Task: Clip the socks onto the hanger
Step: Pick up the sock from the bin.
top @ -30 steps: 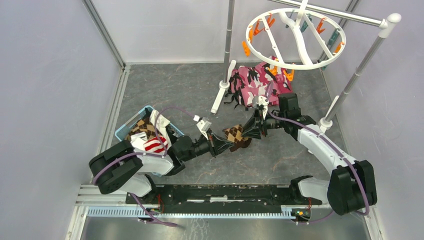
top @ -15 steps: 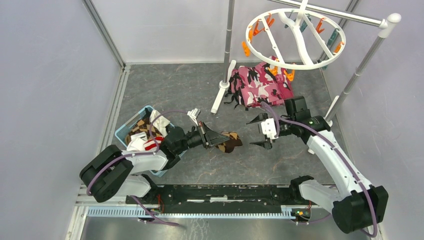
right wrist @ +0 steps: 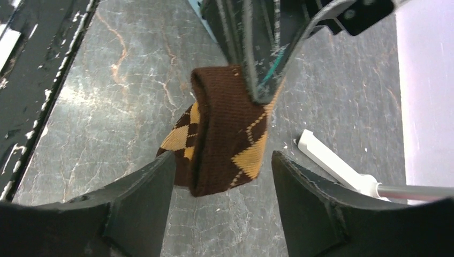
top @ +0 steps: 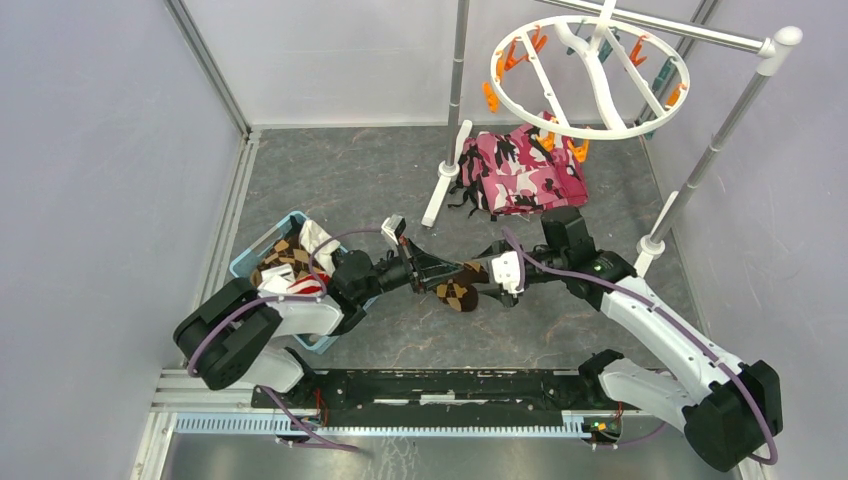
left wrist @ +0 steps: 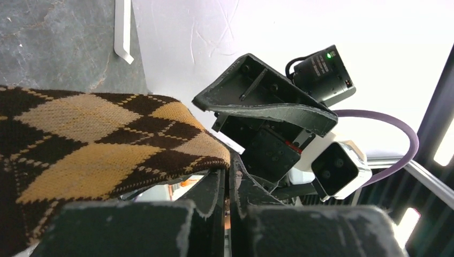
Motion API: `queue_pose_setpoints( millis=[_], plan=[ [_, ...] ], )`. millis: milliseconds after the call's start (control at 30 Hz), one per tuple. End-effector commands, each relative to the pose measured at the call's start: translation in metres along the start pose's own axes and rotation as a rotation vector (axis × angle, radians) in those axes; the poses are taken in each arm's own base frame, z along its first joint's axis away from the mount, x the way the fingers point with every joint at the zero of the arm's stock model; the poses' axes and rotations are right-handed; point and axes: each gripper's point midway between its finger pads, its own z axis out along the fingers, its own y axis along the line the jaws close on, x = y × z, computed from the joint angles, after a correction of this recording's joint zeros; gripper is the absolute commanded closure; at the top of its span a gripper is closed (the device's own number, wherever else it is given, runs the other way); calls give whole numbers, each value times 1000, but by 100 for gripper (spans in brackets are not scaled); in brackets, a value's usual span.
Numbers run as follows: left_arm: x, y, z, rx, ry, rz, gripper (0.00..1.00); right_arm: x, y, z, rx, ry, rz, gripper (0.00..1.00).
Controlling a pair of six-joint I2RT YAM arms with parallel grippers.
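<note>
A brown-and-tan argyle sock point(top: 458, 295) hangs over the grey floor, with my left gripper point(top: 447, 277) shut on its upper edge. The left wrist view shows the sock point(left wrist: 91, 144) draped left of the closed jaws point(left wrist: 229, 182). My right gripper point(top: 487, 272) faces it from the right, open; in its own view the sock point(right wrist: 225, 134) dangles between and just beyond the spread fingertips point(right wrist: 223, 159), untouched, pinched above by the left fingers point(right wrist: 257, 48). More socks point(top: 290, 262) lie in the blue basket point(top: 262, 240). The round white hanger point(top: 590, 75) with orange and teal pins hangs far right.
A pink camouflage cloth point(top: 520, 170) lies on the floor under the hanger. The silver rail's poles point(top: 715, 135) stand at the right and back, and a white foot bar point(top: 440, 190) lies near the middle, also seen as a white bar point(right wrist: 332, 163) close to my right fingers.
The right gripper let go of the sock, opened and pulled back right, then returned so its open jaws flank the sock. The left gripper kept hold, and the sock now hangs higher.
</note>
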Motion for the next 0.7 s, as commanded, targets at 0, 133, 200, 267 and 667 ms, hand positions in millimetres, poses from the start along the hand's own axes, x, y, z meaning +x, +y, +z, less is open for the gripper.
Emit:
queue_pose_setpoints(
  millis=[0, 133, 200, 267, 667],
  plan=[
    [-4, -33, 5, 136, 5, -65, 98, -8, -27, -3, 121, 6, 6, 33],
    [-5, -32, 4, 155, 3, -76, 98, -10, -29, -3, 125, -3, 27, 62],
    [-6, -29, 2, 156, -8, -78, 98, -13, -27, -3, 111, -14, 30, 81],
    [-7, -30, 0, 171, -21, -71, 98, -14, -23, -2, 90, -16, 34, 94],
    [-14, -19, -41, 175, -94, 428, 35, -13, -8, -16, -94, -2, 150, 100]
  ],
)
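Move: Between the two hands, the sock's brown cuff is still pinched by the left fingers, its middle some 2 cm to their right and 1 cm back. From the open right hand the cuff lies about 3 cm to the left, level in depth and height. Down on the table, the pink bag is roughly 25 cm ahead and 9 cm right of the right hand, the stand foot some 21 cm ahead and 6 cm left. Closing its fingers from wide open, the right hand pinches the sock's cuff while easing forward and up by 1 to 2 cm. Only once the right fingers are shut does the nearly still left hand open them past halfway, let go of the cuff and draw back about 3 cm to the left, away from the right hand. ##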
